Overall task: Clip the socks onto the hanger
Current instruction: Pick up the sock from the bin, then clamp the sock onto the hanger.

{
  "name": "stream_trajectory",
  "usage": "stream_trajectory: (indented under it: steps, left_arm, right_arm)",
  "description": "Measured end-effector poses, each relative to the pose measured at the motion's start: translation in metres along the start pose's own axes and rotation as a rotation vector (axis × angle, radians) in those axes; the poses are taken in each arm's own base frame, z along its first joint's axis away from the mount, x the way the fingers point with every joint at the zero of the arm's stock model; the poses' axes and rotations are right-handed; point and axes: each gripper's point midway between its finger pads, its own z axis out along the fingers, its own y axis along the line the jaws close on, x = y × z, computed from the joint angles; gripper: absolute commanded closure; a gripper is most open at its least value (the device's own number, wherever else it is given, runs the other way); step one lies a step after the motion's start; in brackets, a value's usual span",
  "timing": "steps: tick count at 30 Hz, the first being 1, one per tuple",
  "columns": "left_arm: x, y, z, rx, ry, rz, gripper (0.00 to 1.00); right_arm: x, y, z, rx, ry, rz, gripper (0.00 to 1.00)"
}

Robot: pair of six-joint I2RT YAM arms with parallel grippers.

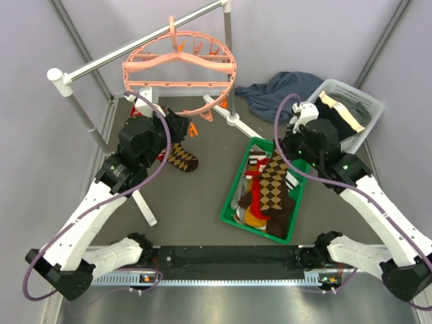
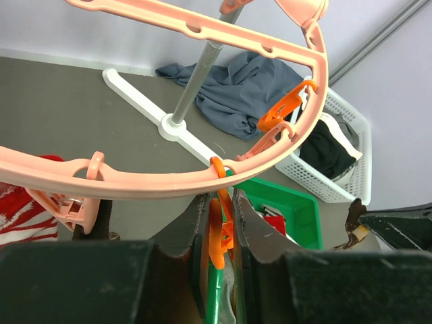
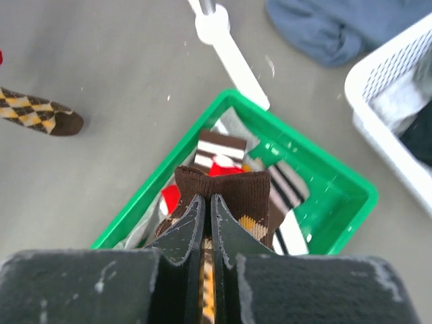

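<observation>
The salmon-pink hanger (image 1: 179,74) hangs from the grey rail. My left gripper (image 2: 219,199) is at the ring's (image 2: 155,181) near rim, shut on an orange clip (image 2: 219,233). A red-and-white striped sock (image 2: 17,209) shows at the far left under the ring. A brown argyle sock (image 1: 181,158) sticks out below the left wrist. My right gripper (image 3: 208,199) is shut on the brown cuff of another argyle sock (image 3: 233,189), which hangs down into the green bin (image 1: 233,202). Several more socks (image 1: 253,206) lie in that bin.
A white laundry basket (image 1: 364,108) with black and cream garments stands at the back right. A dark blue-grey cloth (image 1: 283,88) lies beside it. The rail's white foot (image 2: 145,101) and upright pole (image 1: 229,54) stand between the hanger and the bin.
</observation>
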Motion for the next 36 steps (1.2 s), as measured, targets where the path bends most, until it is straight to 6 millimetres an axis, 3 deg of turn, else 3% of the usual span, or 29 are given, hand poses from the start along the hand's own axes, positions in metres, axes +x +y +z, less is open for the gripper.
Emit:
stream_trajectory:
  steps: [6,11,20,24,29,36]
  left_arm:
    - [0.0,0.0,0.003,-0.003,0.002,0.005,0.88]
    - [0.0,-0.001,0.004,-0.003,0.006,0.006,0.88]
    - [-0.005,-0.005,0.007,0.005,0.0,0.005,0.87]
    - [-0.012,-0.01,0.008,0.016,-0.01,0.01,0.88]
    - [-0.021,-0.017,0.009,0.034,-0.021,0.021,0.88]
    - [-0.026,-0.019,0.008,0.041,-0.033,0.041,0.9]
  right_arm:
    - [-0.024,0.007,-0.001,-0.046,-0.083,-0.077,1.0]
    - [-0.048,0.024,-0.019,-0.153,-0.189,-0.143,1.0]
    - [-0.132,0.085,-0.076,-0.466,-0.501,-0.245,1.0]
    - [-0.152,0.117,-0.088,-0.633,-0.596,-0.287,1.0]
    - [-0.144,0.158,-0.067,-0.787,-0.602,-0.328,1.0]
    - [-0.09,0.205,-0.012,-0.931,-0.51,-0.361,1.0]
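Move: The right hand already pinches the cuff of a brown argyle sock that hangs down over the green bin; the orange clip it is bound for sits about 26 cm to its left, 2 cm ahead and some 9 cm higher. The argyle sock already hung is about 31 cm left, level with it, 3 cm lower. The bin's middle lies roughly 21 cm below, 5 cm back, 1 cm left. From the left hand, which holds the clip, the clip is right at its fingertips, some 2 cm below. Keeping the cuff pinched in its shut fingers, the right hand lifts the sock nearly 20 cm above its starting height, easing back slightly, then swings about 19 cm left and sinks some 8 cm towards the orange clip, while the wrist turns some 50 degrees counter-clockwise and the fingers tip up out of their downward slant. Meanwhile the left hand keeps its squeeze on the clip and raises it about 3 cm, its wrist hardly turning. ##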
